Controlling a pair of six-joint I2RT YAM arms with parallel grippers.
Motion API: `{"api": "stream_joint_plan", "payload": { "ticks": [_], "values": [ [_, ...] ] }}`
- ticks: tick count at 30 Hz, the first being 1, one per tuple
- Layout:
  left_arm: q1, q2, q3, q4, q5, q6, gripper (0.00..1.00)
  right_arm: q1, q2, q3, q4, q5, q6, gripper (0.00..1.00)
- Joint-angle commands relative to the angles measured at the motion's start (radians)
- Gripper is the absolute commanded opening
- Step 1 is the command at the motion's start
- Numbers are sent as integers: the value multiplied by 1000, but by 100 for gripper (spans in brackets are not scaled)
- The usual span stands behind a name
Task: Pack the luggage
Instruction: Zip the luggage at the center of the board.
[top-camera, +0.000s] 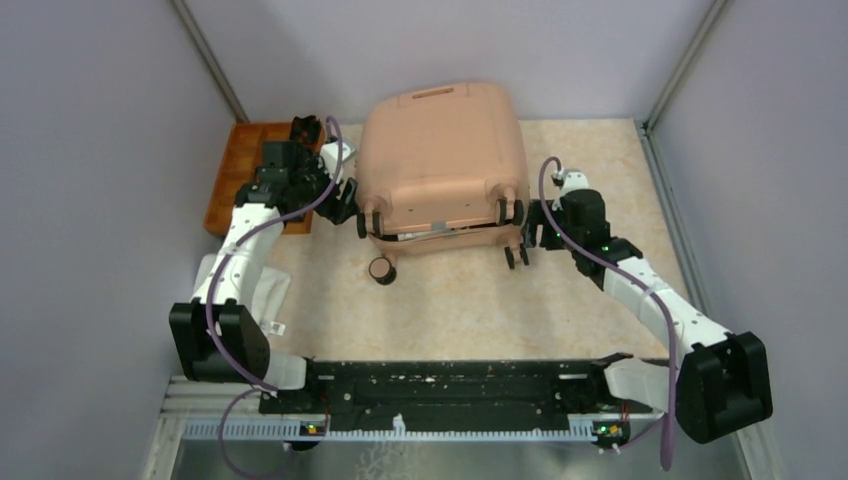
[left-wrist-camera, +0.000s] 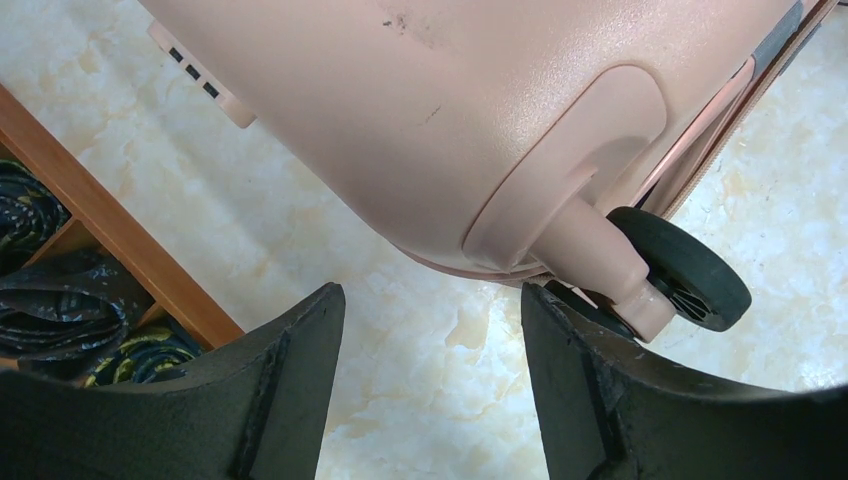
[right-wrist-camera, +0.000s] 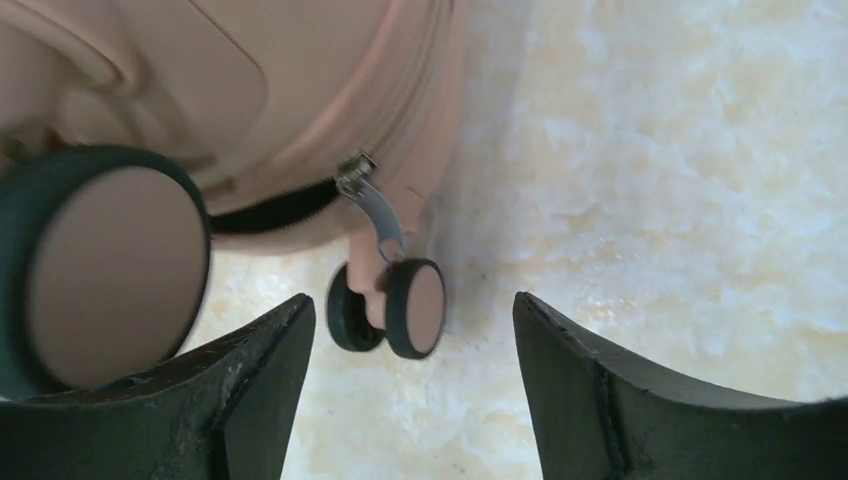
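The peach-pink luggage (top-camera: 442, 160) lies flat at the back middle of the table, its lid down with a narrow gap along the near edge. My left gripper (top-camera: 350, 205) stands open at its near left corner. In the left wrist view the shell (left-wrist-camera: 450, 100) fills the top, and a black wheel (left-wrist-camera: 685, 280) sits just past the right finger of the left gripper (left-wrist-camera: 432, 295), which holds nothing. My right gripper (top-camera: 528, 228) stands open at the near right corner. My right gripper (right-wrist-camera: 412, 300) faces a small wheel (right-wrist-camera: 415, 305), below a metal zipper pull (right-wrist-camera: 368, 205), and it grips nothing.
An orange wooden tray (top-camera: 245, 175) stands at the back left and shows dark rolled items (left-wrist-camera: 60, 300) in its compartments. A white cloth (top-camera: 268, 290) lies under the left arm. Grey walls close in the left, right and back.
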Motion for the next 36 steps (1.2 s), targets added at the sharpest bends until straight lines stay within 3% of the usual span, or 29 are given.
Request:
{"api": "stream_joint_plan", "payload": {
  "ticks": [1,5,15,20,26,33,36],
  "values": [
    [15,-13,50,-13,39,-24,72,2,-5,-12,-50,36,-86,72],
    [17,-3,58,-8,43,-33,72,2,18,-39,72,40,-138,72],
    [19,4,57,-4,43,-48,72,1,133,-70,294,-95,-448,68],
    [22,9,67,-4,30,-45,72,2,149,-109,392,-116,-498,66],
    [26,16,62,0,35,-46,72,2,127,-270,706,-166,-529,61],
    [29,24,60,2,31,-48,72,1,138,-276,798,-177,-535,56],
    [31,26,58,3,29,-50,72,2,135,-264,809,-186,-550,48]
  ]
}}
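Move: The zipper pull at the luggage's near right corner lies about 4 cm ahead of the right hand, 3 cm to its left and some 5 cm lower. The lid wheel is closer: 2 cm ahead, 5 cm left and about 3 cm higher; the lower wheel sits 2 cm ahead, 4 cm left and some 10 cm down. From the left hand the pull is roughly level, about 36 cm to the right and 11 cm lower. The right hand first sinks with a slight drift back and to the right, then swings forward and left while still descending below the lid wheel towards the zipper pull, reaching almost 6 cm down before climbing about 2 cm again at the end. On the way the wrist turns some 35 degrees in all, its fingers coming up flatter, swinging counter-clockwise and rolling left side down, while they narrow from wide to about half open around the hanging pull tab, not yet pinching it. ##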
